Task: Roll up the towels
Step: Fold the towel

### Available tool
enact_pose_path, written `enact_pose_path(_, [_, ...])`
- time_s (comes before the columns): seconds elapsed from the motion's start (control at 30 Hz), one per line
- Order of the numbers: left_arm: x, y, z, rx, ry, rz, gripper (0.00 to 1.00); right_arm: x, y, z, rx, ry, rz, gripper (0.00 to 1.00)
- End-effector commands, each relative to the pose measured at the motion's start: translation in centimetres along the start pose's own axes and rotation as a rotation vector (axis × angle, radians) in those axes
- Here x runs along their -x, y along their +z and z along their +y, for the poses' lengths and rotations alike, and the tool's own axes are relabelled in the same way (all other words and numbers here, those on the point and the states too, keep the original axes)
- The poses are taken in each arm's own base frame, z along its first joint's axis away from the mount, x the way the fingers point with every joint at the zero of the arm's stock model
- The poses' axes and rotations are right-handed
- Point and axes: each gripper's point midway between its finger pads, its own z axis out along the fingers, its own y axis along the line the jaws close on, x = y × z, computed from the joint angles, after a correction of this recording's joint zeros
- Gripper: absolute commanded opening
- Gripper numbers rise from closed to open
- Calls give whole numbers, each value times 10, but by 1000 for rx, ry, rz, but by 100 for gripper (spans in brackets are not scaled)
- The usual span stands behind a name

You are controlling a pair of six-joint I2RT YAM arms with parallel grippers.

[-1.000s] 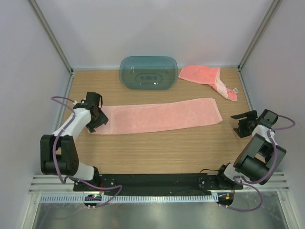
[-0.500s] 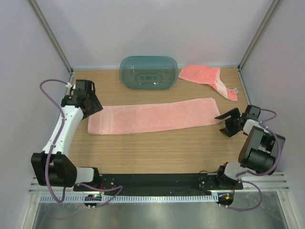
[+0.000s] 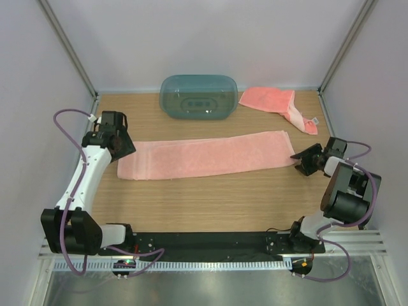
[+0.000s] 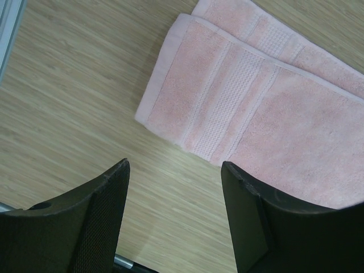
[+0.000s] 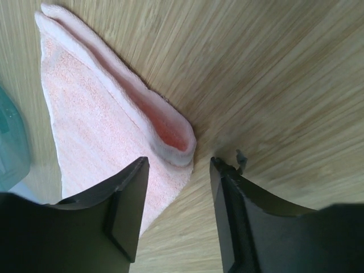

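Note:
A long salmon-pink towel (image 3: 207, 157) lies folded into a flat strip across the middle of the table. My left gripper (image 3: 125, 148) hangs open just off its left end. In the left wrist view that gripper (image 4: 175, 168) has bare wood between its fingers, and the towel's layered end (image 4: 250, 96) lies just ahead. My right gripper (image 3: 299, 159) is low at the strip's right end, open. In the right wrist view the towel's folded corner (image 5: 170, 139) sits just beyond the right gripper (image 5: 179, 162). A second pink towel (image 3: 273, 102) lies crumpled at the back right, its white tag (image 3: 313, 120) showing.
A translucent teal oval tub (image 3: 198, 97) stands upright at the back centre, its edge showing in the right wrist view (image 5: 8, 142). Grey walls and metal posts close in the wooden table (image 3: 217, 197) on three sides.
My left gripper drew back off the towel's left end toward the left wall. My right gripper moved left up to the towel's right corner and its jaws narrowed somewhat.

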Motion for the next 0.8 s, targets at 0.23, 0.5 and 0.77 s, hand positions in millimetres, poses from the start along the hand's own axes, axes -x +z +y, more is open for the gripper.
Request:
enact_pose_path(0.23, [7,-7,7,11,-2,-45,66,7,15,-6,-60,-50,-47,29])
enact_pose_path(0.5, [5,-6,5,0,2,-38,66,42,-13,-14,-104,-15,-169,1])
enact_pose_path(0.77, [3,-5,2,-15,5,-27,65,89,-63,-7,-126,-17,-346,1])
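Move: The right hand is already almost on the near right corner of the folded pink towel: about 1 cm ahead, 1 cm left and 1 cm below. The towel's far right corner is roughly 13 cm ahead and 5 cm left of this hand; beyond it lies the coral towel, its middle some 23 cm ahead and 8 cm left. From the left hand, the near corner is about 62 cm to the right, roughly level with it, and 15 cm down. The right fingers close on the towel's near right corner and pinch it, easing about 1 cm forward and down as they shut. Keeping the pinch, the hand then drags the towel to the right by about 8 cm, drawing back and rising some 3 cm each, with the rise coming late, while it turns clockwise by some 10 degrees. ##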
